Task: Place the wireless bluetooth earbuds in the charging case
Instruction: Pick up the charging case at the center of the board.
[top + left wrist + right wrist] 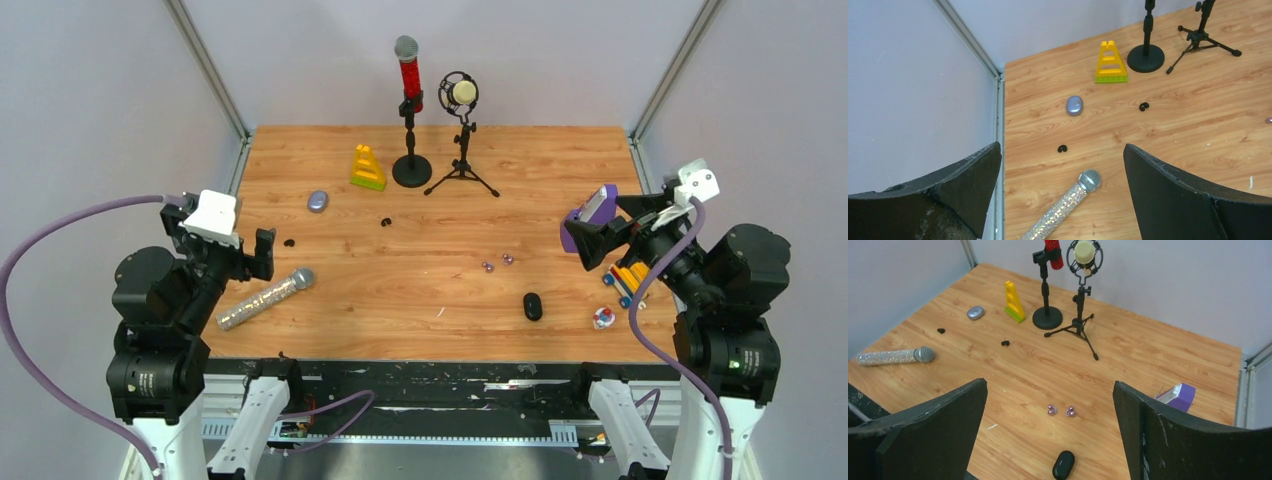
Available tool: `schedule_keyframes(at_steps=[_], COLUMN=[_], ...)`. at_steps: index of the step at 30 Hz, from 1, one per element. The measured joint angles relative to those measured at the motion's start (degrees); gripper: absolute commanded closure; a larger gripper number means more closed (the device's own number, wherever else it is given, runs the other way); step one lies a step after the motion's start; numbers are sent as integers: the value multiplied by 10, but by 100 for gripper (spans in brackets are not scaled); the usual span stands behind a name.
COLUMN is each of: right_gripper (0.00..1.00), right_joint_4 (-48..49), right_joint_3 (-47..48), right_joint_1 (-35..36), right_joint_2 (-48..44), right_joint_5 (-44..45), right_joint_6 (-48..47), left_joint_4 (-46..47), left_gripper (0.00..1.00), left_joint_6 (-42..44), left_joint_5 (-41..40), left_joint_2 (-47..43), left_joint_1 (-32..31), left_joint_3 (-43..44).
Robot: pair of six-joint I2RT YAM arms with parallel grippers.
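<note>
Two shiny purple earbuds point(1052, 410) point(1070, 411) lie side by side mid-table, with a closed black charging case point(1063, 465) just nearer. One black earbud point(1062, 148) lies near the left edge and another point(1144, 106) lies further in. A closed grey-blue case point(1074, 105) sits behind them. My left gripper point(250, 255) hovers open over the left edge, nothing between its fingers. Above the right side my right gripper point(592, 245) is open too and holds nothing; in its wrist view the purple earbuds and black case show between its fingers point(933, 435).
A glitter microphone point(265, 298) lies under the left gripper. At the back stand a yellow toy block point(367, 168), a red microphone on a round-base stand point(411, 170) and a studio microphone on a tripod point(461, 170). A purple box point(1180, 396) and small toys point(625, 280) sit at the right.
</note>
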Motion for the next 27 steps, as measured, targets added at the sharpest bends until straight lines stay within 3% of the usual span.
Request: schedule_keyframes(at_steps=[12,27], right_gripper=[0,0], right_joint_4=[38,88], right_joint_3=[-111,-189], right_joint_1=[0,13], right_joint_2=[2,7], right_joint_5=[-30,-38], right_joint_6=[-15,-15], left_joint_4=[32,98], left_gripper=[0,0], left_joint_6=[14,64], left_joint_5=[52,107], left_joint_2=[24,42], left_joint_1=[0,0], left_joint_3=[-41,-208])
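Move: Almost beneath the right hand lies the black charging case, about 5 cm ahead, 1 cm left and some 39 cm down. The purple earbuds lie about 16 cm ahead of that hand and 7 cm left; the red-and-white toy 4 cm ahead and 14 cm right. From the left hand the lavender charging case lies about 31 cm straight ahead and 36 cm down, the silver microphone's head 12 cm straight ahead, the nearer black earbuds 22 cm ahead and 5 cm left. Sinking with fingers wide open, both hands come down over the board. The right drops about 9 cm while easing 4 cm forward, towards the black charging case, its fingers tipping some 10 degrees down. The left sinks about 12 cm and reaches 6 cm forward, drifting right, towards the lavender case, tipping down and turning a little clockwise. Neither touches anything. ##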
